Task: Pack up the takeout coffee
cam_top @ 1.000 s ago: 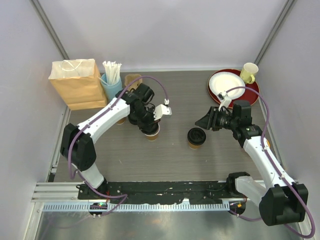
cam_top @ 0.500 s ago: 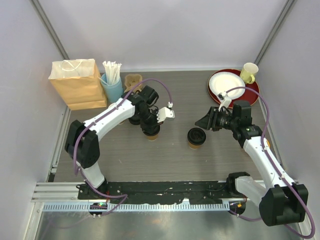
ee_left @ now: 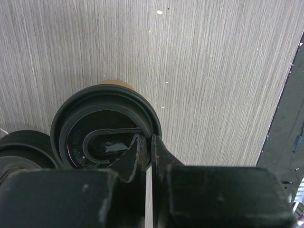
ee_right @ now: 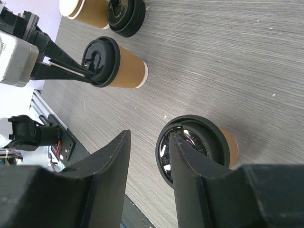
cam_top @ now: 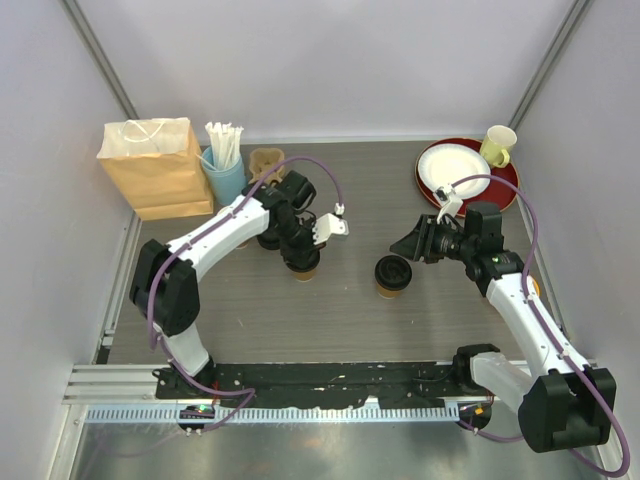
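Two brown paper takeout coffee cups with black lids stand mid-table. The left cup [cam_top: 304,265] has its lid [ee_left: 102,124] under my left gripper [ee_left: 148,138], which is shut on the lid's rim, one finger inside and one outside. The same grip shows in the right wrist view at the far cup [ee_right: 118,64]. The second cup [cam_top: 392,275] stands to the right. My right gripper [ee_right: 148,135] hovers open just beside it [ee_right: 197,147], one finger over the lid's edge and nothing between the fingers. From above, the right gripper [cam_top: 400,245] sits right of and behind that cup.
A kraft paper bag [cam_top: 152,165] stands at the back left beside a light-blue cup of straws [cam_top: 225,168]. A stack of black lids [ee_right: 126,16] and an open paper cup [ee_right: 88,7] lie behind the left cup. A red plate [cam_top: 503,190] and yellow mug [cam_top: 498,145] are back right.
The left arm's wrist has shifted slightly right over its cup, then held still. Both cups and the right arm have not moved.
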Controlling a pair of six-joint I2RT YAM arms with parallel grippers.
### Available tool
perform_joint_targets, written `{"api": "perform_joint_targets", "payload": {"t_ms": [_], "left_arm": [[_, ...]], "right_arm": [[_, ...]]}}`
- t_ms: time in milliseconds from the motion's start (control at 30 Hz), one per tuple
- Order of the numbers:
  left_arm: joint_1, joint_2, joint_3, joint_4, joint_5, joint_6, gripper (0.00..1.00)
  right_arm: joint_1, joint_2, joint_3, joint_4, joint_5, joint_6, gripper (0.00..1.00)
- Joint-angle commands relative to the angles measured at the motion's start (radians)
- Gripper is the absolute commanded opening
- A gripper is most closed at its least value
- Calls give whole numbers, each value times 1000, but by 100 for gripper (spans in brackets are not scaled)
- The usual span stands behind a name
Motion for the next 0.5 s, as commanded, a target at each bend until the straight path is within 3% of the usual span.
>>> {"api": "perform_joint_targets", "payload": {"t_ms": [0,67,167,467], "left_arm": [[10,-2,20,-25,40,2,13],[10,-18,23,-28,44,2,28],[10,-36,34,-34,44,-4,37],[47,-87,98,-63,81,-39,52]], "right_arm": [[2,-24,6,38,-19,-7,44],[3,-23,8,38,-17,-6,44],[2,-24,11,35,-17,-4,44],[5,-14,40,29,-1,2,44]]}}
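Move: The left fingers still pinch the base-side rim of the lid, whose middle sits on the cup about 3 cm ahead, 1 cm right and 1 cm below. The lid stack stands roughly 9 cm ahead, 5 cm left and 6 cm below; the other lidded cup is some 21 cm right and 1 cm ahead, 5 cm below. From the right hand, that first lid lies about 22 cm left, 1 cm ahead and 6 cm lower. The left fingers open about halfway, letting go of the lid's base-side rim, then the hand rises about 1 cm. ##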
